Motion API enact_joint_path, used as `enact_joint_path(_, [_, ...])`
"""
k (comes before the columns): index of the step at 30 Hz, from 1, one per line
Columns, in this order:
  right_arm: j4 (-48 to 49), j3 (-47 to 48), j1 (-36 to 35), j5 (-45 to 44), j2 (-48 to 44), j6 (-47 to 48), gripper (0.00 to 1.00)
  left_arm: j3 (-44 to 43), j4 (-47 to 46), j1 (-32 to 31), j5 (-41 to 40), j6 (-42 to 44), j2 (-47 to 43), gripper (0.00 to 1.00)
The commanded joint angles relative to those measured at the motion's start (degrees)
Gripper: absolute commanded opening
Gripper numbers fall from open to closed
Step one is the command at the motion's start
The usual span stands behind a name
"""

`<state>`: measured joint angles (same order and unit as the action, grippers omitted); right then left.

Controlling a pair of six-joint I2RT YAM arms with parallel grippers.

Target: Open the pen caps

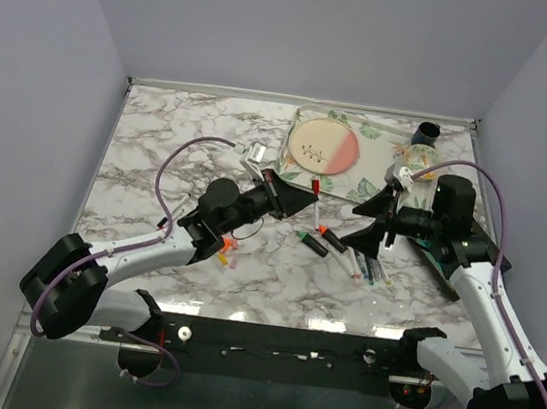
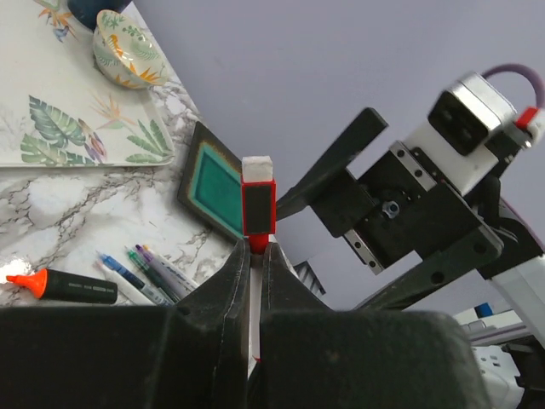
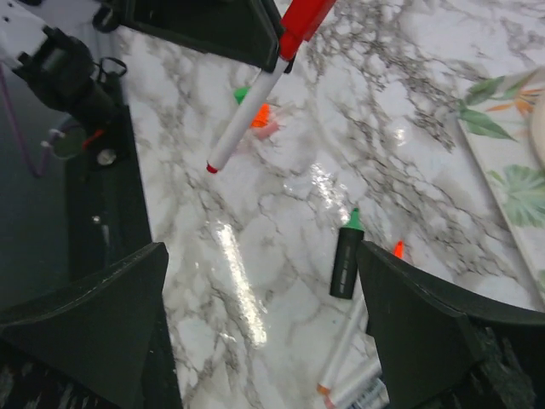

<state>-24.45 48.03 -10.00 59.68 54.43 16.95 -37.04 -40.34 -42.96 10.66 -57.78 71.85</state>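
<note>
My left gripper (image 2: 257, 247) is shut on a thin white pen, whose red cap (image 2: 258, 209) sticks out past the fingertips. The right wrist view shows the same pen (image 3: 251, 106) hanging slanted over the table, red cap (image 3: 304, 17) uppermost. My right gripper (image 3: 262, 256) faces it, open wide with nothing between its fingers. In the top view the left gripper (image 1: 304, 201) and right gripper (image 1: 367, 222) sit a short gap apart. Loose orange, pink and green caps (image 1: 228, 250) lie under the left arm. A green-tipped highlighter (image 3: 347, 256) and an orange-tipped highlighter (image 2: 64, 287) lie uncapped.
Several thin pens (image 1: 366, 269) lie beside the highlighters. At the back right a leaf-print placemat (image 1: 362, 186) carries a pink and yellow plate (image 1: 324, 146). A patterned bowl (image 1: 415, 161) and a dark cup (image 1: 426, 134) stand near it. A teal tray (image 2: 217, 187) lies under the right arm.
</note>
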Motion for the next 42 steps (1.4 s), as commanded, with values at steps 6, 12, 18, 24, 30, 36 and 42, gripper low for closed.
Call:
enact_joint_path(6, [21.0,-6.6,0.2,9.2,2.9,-22.9,0.98,-2.0,-6.1,-7.2,-11.8,3.1,5.1,0.0])
enact_joint_path(12, [23.0,-8.1,0.2,6.7,3.3,-25.8,0.9,-5.1,-5.6,-9.7,-13.6,3.5,8.9,0.0])
enact_joint_path(18, [22.1,-7.3,0.2,4.9,5.6,-25.9,0.75,-8.1,-4.5,-12.1,-15.6,4.1,11.5,0.0])
enact_joint_path(24, [21.0,-6.0,0.2,3.8,6.7,-25.2,0.42,-9.4,-4.6,-13.5,-15.8,4.2,13.0,0.05])
enact_joint_path(30, [16.1,-3.9,0.3,3.1,8.2,-20.6,0.01,-9.8,-1.1,-13.6,-18.2,5.5,12.1,0.45])
enact_joint_path(36, [14.6,-3.7,0.3,4.5,8.1,-18.4,0.01,-11.1,3.8,-13.4,-21.2,8.9,10.1,0.6])
enact_joint_path(42, [13.5,-3.5,0.2,4.8,8.6,-17.7,0.01,-12.8,3.7,-13.0,-20.5,9.6,11.2,0.6])
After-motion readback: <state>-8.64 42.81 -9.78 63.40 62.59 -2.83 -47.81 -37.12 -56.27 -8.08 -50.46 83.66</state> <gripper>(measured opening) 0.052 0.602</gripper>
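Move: The left hand holds the red-capped pen upright; the right hand's open fingers are about 8 cm to its right, 4 cm back and 3 cm lower. From the right hand the pen is some 8 cm left and 4 cm ahead, about level. On the table, roughly 23 cm below the left hand, the orange highlighter lies about 6 cm ahead and 7 cm right, the green one 5 cm ahead and 2 cm right. Left carries the pen 7 cm right; right tips down some 15 degrees, pinches its shaft, then left opens. ##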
